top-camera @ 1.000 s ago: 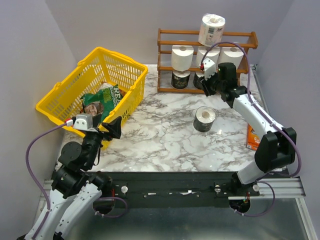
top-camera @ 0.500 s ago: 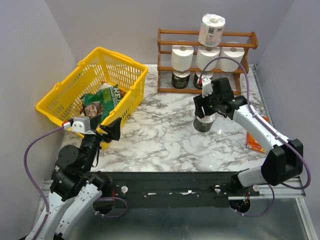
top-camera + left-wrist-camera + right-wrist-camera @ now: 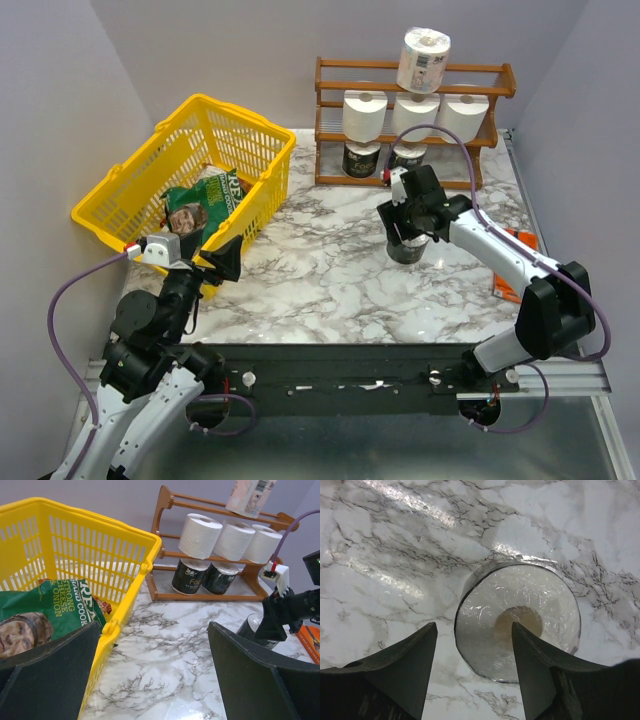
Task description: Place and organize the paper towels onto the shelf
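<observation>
A dark-wrapped paper towel roll (image 3: 408, 248) (image 3: 520, 620) stands on end on the marble table, its cardboard core showing under clear film. My right gripper (image 3: 405, 222) (image 3: 474, 625) hovers open just above it, one finger over the roll's top and the other over the table beside it. The brown wooden shelf (image 3: 321, 120) (image 3: 160, 530) holds three white rolls (image 3: 415, 112) on its middle tier, two dark rolls (image 3: 361, 158) below, and a printed white roll (image 3: 424, 58) on top. My left gripper (image 3: 222, 258) (image 3: 154, 630) is open and empty beside the basket.
A yellow plastic basket (image 3: 250, 130) (image 3: 145, 567) with a green snack bag (image 3: 203, 203) sits at the left. An orange box (image 3: 510, 270) lies at the table's right edge. Grey walls close in on three sides.
My right arm has pulled back from the shelf's lower tier to above the dark roll on the table, and its jaws have widened. The left arm has barely shifted.
</observation>
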Robot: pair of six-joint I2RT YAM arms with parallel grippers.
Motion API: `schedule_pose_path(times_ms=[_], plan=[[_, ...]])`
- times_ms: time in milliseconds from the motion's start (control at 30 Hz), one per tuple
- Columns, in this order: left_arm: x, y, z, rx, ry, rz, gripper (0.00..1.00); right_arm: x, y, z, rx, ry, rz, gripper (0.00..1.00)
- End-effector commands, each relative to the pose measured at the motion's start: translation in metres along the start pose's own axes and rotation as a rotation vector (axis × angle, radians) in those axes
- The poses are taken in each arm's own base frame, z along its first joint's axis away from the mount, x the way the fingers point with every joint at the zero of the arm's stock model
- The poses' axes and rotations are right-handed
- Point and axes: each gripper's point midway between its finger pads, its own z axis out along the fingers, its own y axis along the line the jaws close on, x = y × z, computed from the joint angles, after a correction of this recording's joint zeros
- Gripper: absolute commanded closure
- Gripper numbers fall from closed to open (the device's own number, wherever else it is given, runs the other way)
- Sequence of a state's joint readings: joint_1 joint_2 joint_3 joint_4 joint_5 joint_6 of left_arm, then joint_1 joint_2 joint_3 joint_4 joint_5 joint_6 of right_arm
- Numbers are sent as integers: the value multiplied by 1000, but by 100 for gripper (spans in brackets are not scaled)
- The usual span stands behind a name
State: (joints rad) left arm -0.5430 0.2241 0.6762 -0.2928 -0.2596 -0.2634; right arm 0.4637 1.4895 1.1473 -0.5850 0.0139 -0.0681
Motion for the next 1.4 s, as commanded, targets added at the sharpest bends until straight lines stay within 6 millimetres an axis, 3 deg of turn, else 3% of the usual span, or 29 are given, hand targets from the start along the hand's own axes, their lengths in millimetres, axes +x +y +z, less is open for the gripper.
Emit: schedule_pose_path(times_ms=[0,167,300,467,633,867,933,1100,1367], plan=[[-1,-3,0,15,-8,-12,1,22,-4,15,50,75,-28,30],[1,-3,1,16,2,-8,1,30,0,25,46,105,-39,32],[1,-2,1,9,2,-7,1,32,-13,28,106,124,-83,43],[4,-1,2,3,9,-4,1,30,-23,22,128,105,-215,51],[2,2,1,-11,3,-3,1,10,-32,6,126,-28,-399,57],[3,4,2,-23,6,0,1,-27,-81,0,115,-144,-442,53],[3,4,2,-24,9,3,1,-32,-86,4,97,-160,-526,49],[3,6,2,-32,6,4,1,-52,-123,18,132,-167,-584,49],[7,5,6,-35,25,12,1,-65,-179,20,192,-193,-621,52]])
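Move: Just over its rim, the right hand has the black-wrapped paper towel roll on the table, its middle about 2 cm ahead, 4 cm to the right and 7 cm below. On the lowest shelf one black roll stands roughly 20 cm ahead and 4 cm right, another 20 cm ahead and 9 cm left; the empty place is some 20 cm ahead and 16 cm right. From the left hand the table roll is about 20 cm ahead, 44 cm right and 27 cm below. Sinking about 3 cm, the right hand sets its open fingers astride the roll's wall, one in the core and one outside, and closes to pinch it. It then climbs back about as much and swings forward and right, some 11 cm each, towards the empty place on the lowest shelf, its left side dipping, fingers tipping up and wrist turning counter-clockwise about 20 degrees. ##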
